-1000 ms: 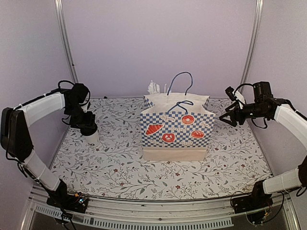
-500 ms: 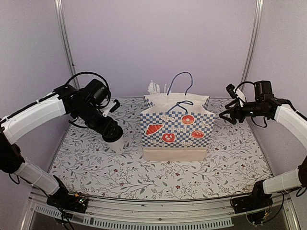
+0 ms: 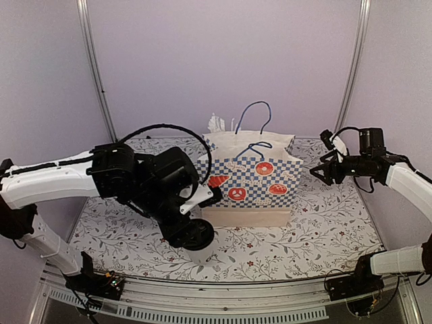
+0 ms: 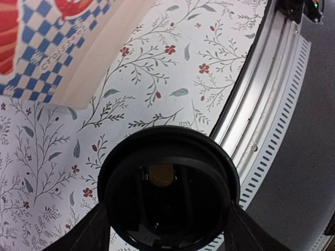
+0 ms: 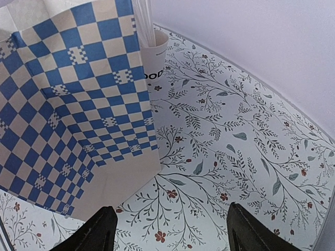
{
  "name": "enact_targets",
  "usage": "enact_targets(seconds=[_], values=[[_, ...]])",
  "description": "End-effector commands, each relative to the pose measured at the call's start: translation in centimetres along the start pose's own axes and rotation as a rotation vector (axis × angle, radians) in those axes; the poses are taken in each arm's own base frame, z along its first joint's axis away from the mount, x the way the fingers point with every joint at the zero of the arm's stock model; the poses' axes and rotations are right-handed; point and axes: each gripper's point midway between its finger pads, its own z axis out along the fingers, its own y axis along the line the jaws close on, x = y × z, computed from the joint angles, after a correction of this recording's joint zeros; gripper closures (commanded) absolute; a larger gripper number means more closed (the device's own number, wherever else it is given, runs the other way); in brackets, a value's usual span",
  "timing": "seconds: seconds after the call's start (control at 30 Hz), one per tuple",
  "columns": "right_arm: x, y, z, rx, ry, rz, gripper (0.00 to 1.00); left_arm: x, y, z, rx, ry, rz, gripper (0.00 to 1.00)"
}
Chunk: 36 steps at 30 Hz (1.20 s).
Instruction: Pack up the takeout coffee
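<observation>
The takeout coffee [image 3: 198, 251], a white cup under a round black lid [image 4: 168, 193], is gripped by my left gripper [image 3: 192, 235] low over the table's front middle, just left of the bag's front. In the left wrist view the lid fills the gap between the two fingers [image 4: 98, 230], so my left gripper [image 4: 170, 232] is shut on it. The blue-and-white checkered paper bag [image 3: 250, 181] stands open at the table's centre. My right gripper [image 3: 318, 169] hovers open beside the bag's right side, with nothing between its fingers [image 5: 97, 230].
A white cup with straws [image 5: 155, 58] stands behind the bag, its straws [image 3: 216, 124] showing over the bag's back edge. The metal front rail [image 4: 267, 104] runs close to the held cup. The bag's blue handles [image 3: 256, 111] stand upright.
My left arm has swung the coffee from the table's far left to the front middle, beside the bag. The right gripper has barely shifted.
</observation>
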Motion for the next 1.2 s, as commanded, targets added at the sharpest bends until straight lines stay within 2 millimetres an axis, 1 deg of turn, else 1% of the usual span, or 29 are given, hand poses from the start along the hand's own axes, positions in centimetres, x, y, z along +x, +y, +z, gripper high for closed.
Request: enact_targets(seconds=[0.0,0.07,0.17,0.33,0.47,0.6,0.73,0.97,1.17], values=[[-0.8,-1.2,-0.6,0.074,-0.038,-0.032,0.25,-2.5,-4.1,1.1,0.024,-0.046,0.122,0.42],[-0.5,-1.5,-0.6,0.09,-0.032,-0.035,0.25,-3.7,-5.6,1.7,0.035,-0.045,0.191,0.42],[-0.2,-1.7,-0.5,0.1,-0.027,-0.041,0.25,-5.8,-6.8,2.8,0.023,-0.04,0.271,0.43],[-0.3,-1.6,-0.8,0.103,-0.037,-0.049,0.25,-8.2,-7.7,5.3,0.0,-0.012,0.379,0.43],[-0.4,-1.5,-1.0,0.105,-0.044,-0.059,0.25,-9.5,-8.6,6.7,0.019,-0.004,0.443,0.42],[-0.1,-1.5,-0.9,0.101,-0.035,-0.06,0.25,-10.0,-9.5,8.3,0.055,0.011,0.481,0.42],[-0.1,-1.4,-0.7,0.093,-0.032,-0.062,0.25,-10.2,-9.6,9.7,0.058,0.027,0.497,0.42],[0.3,-1.5,-0.5,0.087,-0.021,-0.062,0.25,-10.7,-10.2,10.3,0.103,0.008,0.494,0.4],[0.5,-1.5,-0.4,0.085,-0.016,-0.067,0.25,-10.5,-10.5,11.4,0.121,0.023,0.49,0.4]])
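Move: The left hand holds the lidded cup clear of the table. The bag's middle lies some 21 cm ahead and 15 cm to its right, roughly level with it. Beyond the bag, the straw cup stands about 37 cm ahead and 9 cm to the right, some 9 cm lower. From the right hand, the bag is about 22 cm to the left, level fore and aft, and 3 cm lower. Keeping hold of the lidded cup, the left hand carries it 17 cm right before the bag, then down 5 cm. ##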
